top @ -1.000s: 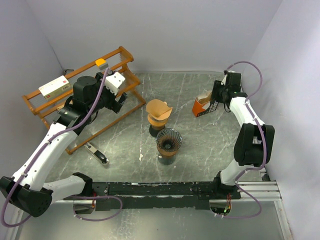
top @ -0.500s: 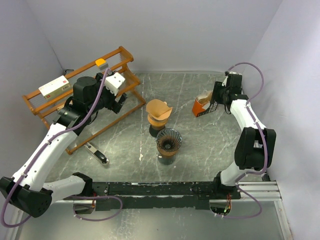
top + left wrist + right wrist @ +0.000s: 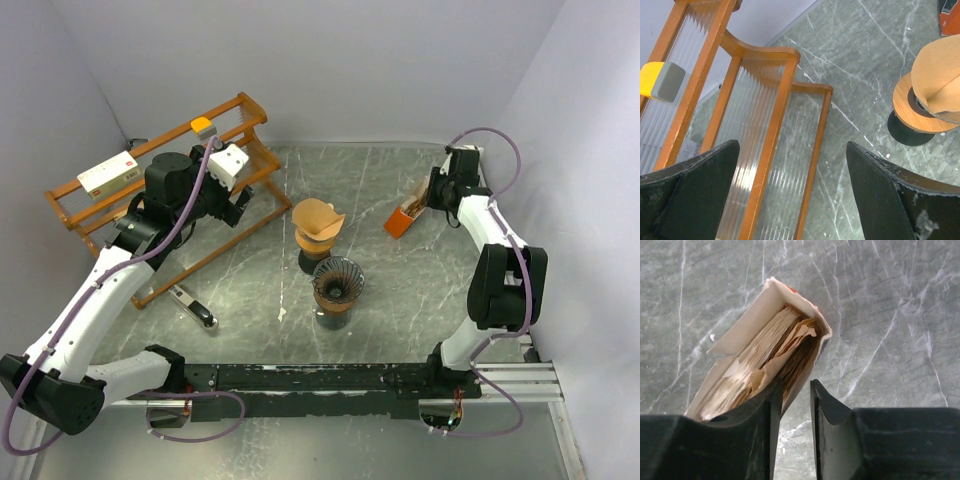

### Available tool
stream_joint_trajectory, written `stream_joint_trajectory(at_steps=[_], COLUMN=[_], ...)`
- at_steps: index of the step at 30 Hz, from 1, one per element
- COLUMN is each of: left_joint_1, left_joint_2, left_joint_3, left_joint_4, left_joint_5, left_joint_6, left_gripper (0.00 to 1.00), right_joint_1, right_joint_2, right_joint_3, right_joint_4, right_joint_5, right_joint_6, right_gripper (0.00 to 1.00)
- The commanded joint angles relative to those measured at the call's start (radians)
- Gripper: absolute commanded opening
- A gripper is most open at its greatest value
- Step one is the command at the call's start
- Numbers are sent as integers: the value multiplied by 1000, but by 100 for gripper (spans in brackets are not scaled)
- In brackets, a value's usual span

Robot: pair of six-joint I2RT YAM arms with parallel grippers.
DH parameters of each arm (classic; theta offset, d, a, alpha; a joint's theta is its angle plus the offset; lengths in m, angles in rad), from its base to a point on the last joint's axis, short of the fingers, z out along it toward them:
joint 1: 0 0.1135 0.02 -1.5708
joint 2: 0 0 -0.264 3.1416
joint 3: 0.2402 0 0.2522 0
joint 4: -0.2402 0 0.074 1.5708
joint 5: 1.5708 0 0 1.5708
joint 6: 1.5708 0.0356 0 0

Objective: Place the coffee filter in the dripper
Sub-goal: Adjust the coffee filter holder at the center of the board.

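The coffee filters [image 3: 771,352] are a brown paper stack inside an orange and white box [image 3: 402,220] at the back right. My right gripper [image 3: 794,385] is at the box's mouth, one finger among the filters and the other outside the box wall [image 3: 805,370]. Its jaws stand narrowly open, with table showing between them. The empty ribbed brown dripper [image 3: 338,281] sits on a dark server at the centre. Behind it a second dripper on a wooden stand [image 3: 317,238] holds a paper filter [image 3: 317,217]. My left gripper [image 3: 792,147] hangs wide open over the rack, holding nothing.
A wooden rack [image 3: 215,215] lies at the back left, carrying a white box [image 3: 108,172] and a yellow-grey block [image 3: 203,126]. A black-handled tool [image 3: 195,308] lies on the table in front of it. Walls close in on three sides.
The right jaws have narrowed at the filter box. The box has tipped and now looks slimmer from above. The left arm has not moved.
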State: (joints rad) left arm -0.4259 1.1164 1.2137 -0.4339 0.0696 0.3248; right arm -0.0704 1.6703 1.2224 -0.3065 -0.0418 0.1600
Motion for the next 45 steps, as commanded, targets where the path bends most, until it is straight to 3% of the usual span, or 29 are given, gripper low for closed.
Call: stream_joint_trajectory(at_steps=[1, 11, 14, 20, 29, 38, 45], left_joint_1=[13, 13, 13, 13, 13, 19, 20], left_joint_2=[1, 0, -2, -7, -9, -14, -13], left_joint_3=[-11, -8, -10, -11, -8, -14, -19], left_joint_4=[29, 28, 29, 28, 26, 29, 29], left_joint_5=[24, 18, 16, 18, 21, 25, 30], left_joint_6=[2, 12, 12, 12, 14, 15, 18], left_gripper=[100, 100, 100, 99, 100, 100, 100], right_joint_1=[-5, 2, 11, 24, 29, 30, 47], right_joint_2=[18, 139, 180, 198, 242, 226, 213], right_joint_3=[70, 228, 267, 277, 302, 324, 322], right_joint_4=[-13, -172, -210, -215, -257, -292, -332], right_joint_5=[-9, -63, -72, -70, -76, -101, -81], right_joint_6=[-27, -114, -125, -148, -179, -233, -290], right_gripper=[26, 5, 2, 3, 19, 3, 7])
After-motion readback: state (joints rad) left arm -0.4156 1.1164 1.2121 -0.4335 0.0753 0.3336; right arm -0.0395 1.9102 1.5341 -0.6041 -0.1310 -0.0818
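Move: The coffee filter box stands close under the right gripper, its middle about 5 cm left, roughly level fore and aft, and 6 cm below; its open top runs from near left to far right. The dripper with the filter lies about 26 cm left and 12 cm back of that gripper, the glass server with the dark dripper some 20 cm left and 26 cm back. From the left hand, the box lies about 38 cm right, 10 cm ahead and 25 cm below. Bring the right gripper about 4 cm forward and slightly up as the fingers shut, then part them a little and sink about 4 cm while drawing back 2 cm. Close them on the top of the box's right side wall, one finger inside and one outside, easing back and left; turn the hand some 15 degrees counter-clockwise and tip it down along the way. ##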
